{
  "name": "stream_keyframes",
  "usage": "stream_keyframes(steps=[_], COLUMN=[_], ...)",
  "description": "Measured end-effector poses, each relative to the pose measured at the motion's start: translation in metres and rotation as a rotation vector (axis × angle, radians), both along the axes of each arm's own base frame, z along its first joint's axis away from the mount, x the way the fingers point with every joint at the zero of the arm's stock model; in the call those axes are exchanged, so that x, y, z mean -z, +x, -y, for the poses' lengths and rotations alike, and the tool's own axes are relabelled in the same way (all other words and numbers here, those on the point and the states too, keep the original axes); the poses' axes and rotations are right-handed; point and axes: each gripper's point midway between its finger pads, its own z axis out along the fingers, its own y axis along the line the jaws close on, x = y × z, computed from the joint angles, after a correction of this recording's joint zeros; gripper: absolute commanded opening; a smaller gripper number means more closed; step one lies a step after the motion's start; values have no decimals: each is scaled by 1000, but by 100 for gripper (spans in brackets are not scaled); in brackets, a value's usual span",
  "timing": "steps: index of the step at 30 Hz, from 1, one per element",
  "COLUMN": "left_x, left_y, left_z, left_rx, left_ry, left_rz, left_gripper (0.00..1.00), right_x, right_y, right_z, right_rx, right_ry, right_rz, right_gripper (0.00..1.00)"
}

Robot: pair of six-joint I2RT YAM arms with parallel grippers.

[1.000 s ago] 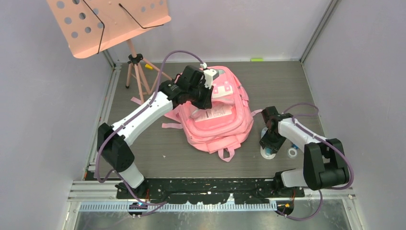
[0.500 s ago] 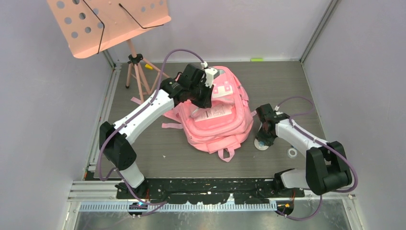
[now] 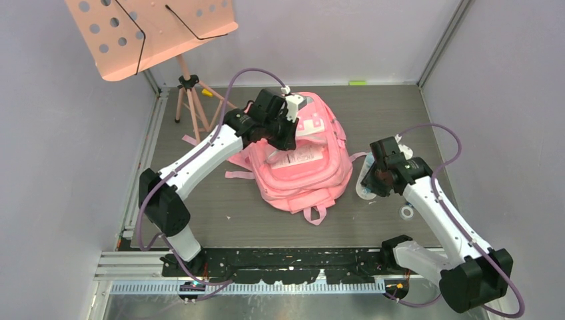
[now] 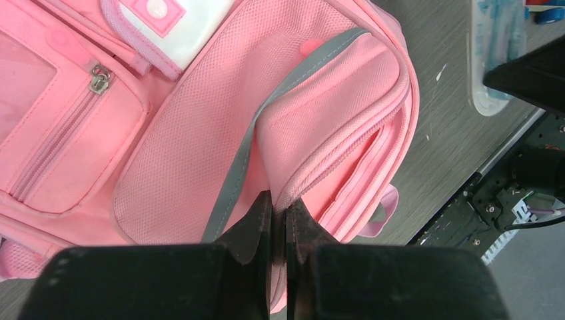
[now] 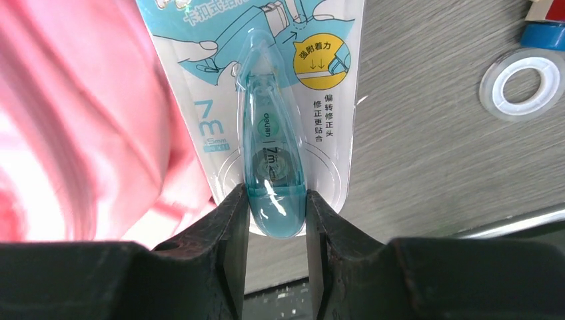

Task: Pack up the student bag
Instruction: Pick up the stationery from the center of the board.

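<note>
The student bag [image 3: 303, 170] lies in the middle of the table, pink, with a grey strip [image 4: 243, 153] across its mesh front. My left gripper [image 4: 278, 203] is shut on a pinched fold of the bag's fabric by the zip edge, at the bag's upper left [image 3: 283, 133]. A white printed packet [image 3: 300, 158] shows in the bag's opening. My right gripper [image 5: 276, 197] is shut on the teal bulge of a carded correction tape pack [image 5: 273, 133]. It holds the pack just right of the bag [image 3: 366, 183], with the pink fabric [image 5: 66, 133] close beside it.
A salmon-pink music stand [image 3: 150, 33] on a tripod [image 3: 190, 100] stands at the far left. A clear tape roll [image 3: 406, 212] lies on the table right of the bag, beside a blue item [image 5: 543, 33]. Pale lavender walls enclose the table on three sides.
My right gripper has closed on the correction tape pack and carried it up off the table toward the bag. The left gripper keeps its hold and has not moved.
</note>
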Motion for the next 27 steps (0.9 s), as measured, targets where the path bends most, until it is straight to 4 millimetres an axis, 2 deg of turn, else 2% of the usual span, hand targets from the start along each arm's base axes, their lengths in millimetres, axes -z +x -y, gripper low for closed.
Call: stream_keyframes(steps=[4, 15, 20, 23, 27], left_x=[5, 24, 26, 26, 26], left_y=[2, -3, -6, -7, -8], left_z=[3, 7, 9, 10, 11], left_rx=[0, 6, 17, 24, 28], left_ry=[-5, -17, -34, -43, -58], left_rz=[-10, -53, -59, -65, -78], left_gripper=[0, 0, 0, 0, 0], right_x=[-23, -57, -64, -62, -57], right_y=[-12, -59, -78, -81, -64], right_z=[-17, -93, -123, -139, -156], right_rx=[-86, -407, -540, -583, -564], right_ry=[80, 318, 378, 387, 380], right_rz=[-5, -112, -162, -200, -221], right_gripper=[1, 1, 0, 0, 0])
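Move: The right hand, still pinching the correction tape pack about 11 cm above the board, has the bag's open pocket some 22 cm to its left, about 5 cm ahead and a little higher. The bag's loop lies 19 cm left, 6 cm back and 9 cm below it; the tape roll is 13 cm right, 6 cm back and 11 cm down. From the left hand, pinching the flap, the opening is roughly 3 cm back, 3 cm right and 6 cm below. Leftward in a fast arc, the right hand carries the pack about 16 cm towards the open pocket, drawing back about 8 cm and rising 6 on the way, then easing slightly forward again at the end. It turns counter-clockwise some 30 degrees with its left side lifting, grip unchanged. The left hand keeps its pinch on the flap edge and sinks roughly 2.5 cm. ##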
